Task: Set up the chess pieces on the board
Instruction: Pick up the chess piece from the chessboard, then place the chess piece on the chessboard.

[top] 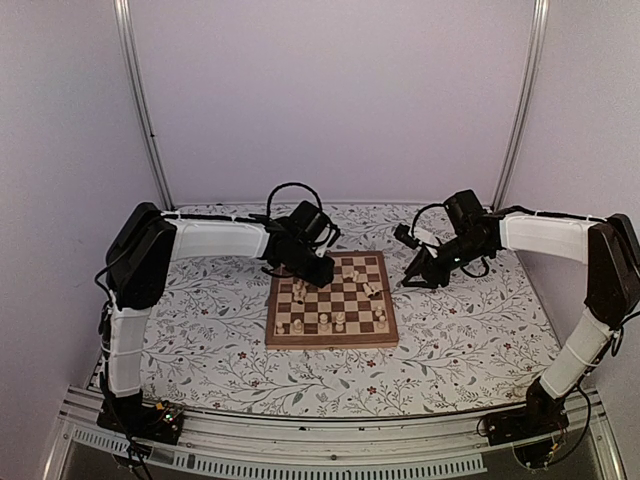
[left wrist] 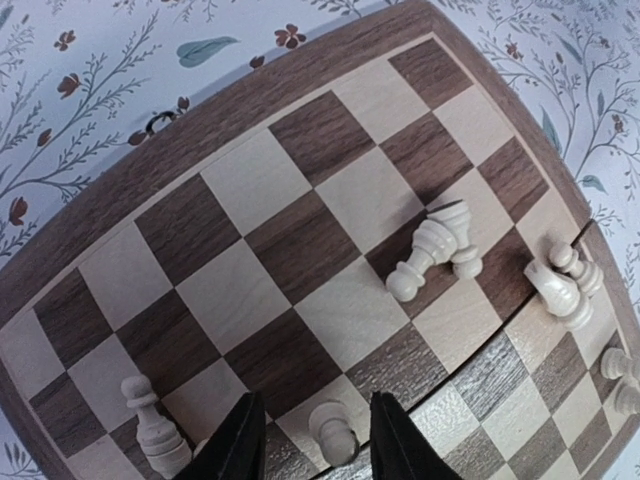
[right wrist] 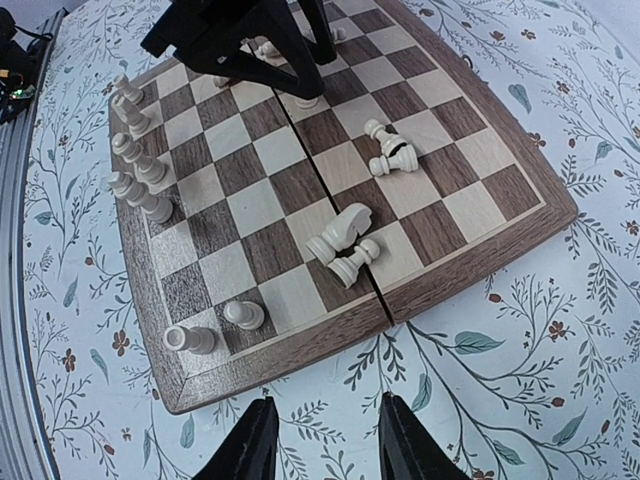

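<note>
The board (top: 330, 342) lies in the middle of the table cover. Pale chess pieces stand along its near row (top: 325, 322); others lie toppled on its far half (top: 368, 286). My left gripper (top: 318, 268) hovers low over the board's far left part. In the left wrist view it (left wrist: 314, 420) is open, with a small upright pawn (left wrist: 333, 432) between the fingers and a gap on each side. Two toppled pairs (left wrist: 432, 250) (left wrist: 560, 285) lie beyond it. My right gripper (top: 412, 278) hangs open over the cloth, right of the board (right wrist: 300, 355), with nothing in it (right wrist: 323, 400).
A floral table cover (top: 460, 340) surrounds the board. In the right wrist view several pieces stand along the board's left edge (right wrist: 135, 165), two more stand at its near corner (right wrist: 243, 315), and the left arm (right wrist: 250, 40) looms over the far side.
</note>
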`<state>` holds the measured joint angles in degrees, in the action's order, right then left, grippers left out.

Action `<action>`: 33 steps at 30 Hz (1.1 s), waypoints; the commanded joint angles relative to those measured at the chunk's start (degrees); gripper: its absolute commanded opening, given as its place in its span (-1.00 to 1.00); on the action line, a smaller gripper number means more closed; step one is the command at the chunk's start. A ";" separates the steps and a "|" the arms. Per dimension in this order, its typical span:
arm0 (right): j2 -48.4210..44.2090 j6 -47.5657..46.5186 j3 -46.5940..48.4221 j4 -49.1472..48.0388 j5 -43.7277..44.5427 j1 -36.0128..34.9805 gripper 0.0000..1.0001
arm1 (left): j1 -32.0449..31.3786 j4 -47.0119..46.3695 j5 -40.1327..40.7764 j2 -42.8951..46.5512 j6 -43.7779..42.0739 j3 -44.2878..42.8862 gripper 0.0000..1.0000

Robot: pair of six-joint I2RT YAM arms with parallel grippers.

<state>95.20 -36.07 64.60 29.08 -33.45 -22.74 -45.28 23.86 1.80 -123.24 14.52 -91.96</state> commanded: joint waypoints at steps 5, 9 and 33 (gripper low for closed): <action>-0.74 -0.82 -0.59 -0.65 -0.74 0.19 -0.27 | -0.51 2.93 0.22 -1.15 -0.52 -1.38 -0.26; -0.55 -0.92 -0.68 -0.68 -0.46 0.24 -0.28 | -0.58 2.95 -0.19 -1.26 -0.54 -1.99 -0.41; 0.34 -1.54 -0.72 -0.69 0.67 0.16 -0.30 | -11.03 4.37 -9.61 1.53 -6.78 -5.34 -0.74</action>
<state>95.20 -37.15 64.42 29.06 -33.08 -22.74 -55.33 26.59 -5.19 -123.22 10.02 -94.85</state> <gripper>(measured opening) 0.351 0.136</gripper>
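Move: The pawn the left hand is after stands right between its open fingers, its middle only about 1 cm below. Two fallen pieces lie some 7 cm to the hand's right and 2 cm farther out; the fallen knight lies with a small piece about 11 cm right and 2 cm back, and more fallen pieces about 8 cm to the left, level with the pawn. From the right hand, the pawn is roughly 18 cm left, 5 cm ahead and 7 cm lower. The left fingers close on the pawn standing between them and pinch it almost in place. Keeping that grip, the hand then swings back and to the right by about 11 cm, speeding up, towards the standing pieces at the board's near right corner; it rises barely 2 cm on the way and turns nearly 20 degrees clockwise. ##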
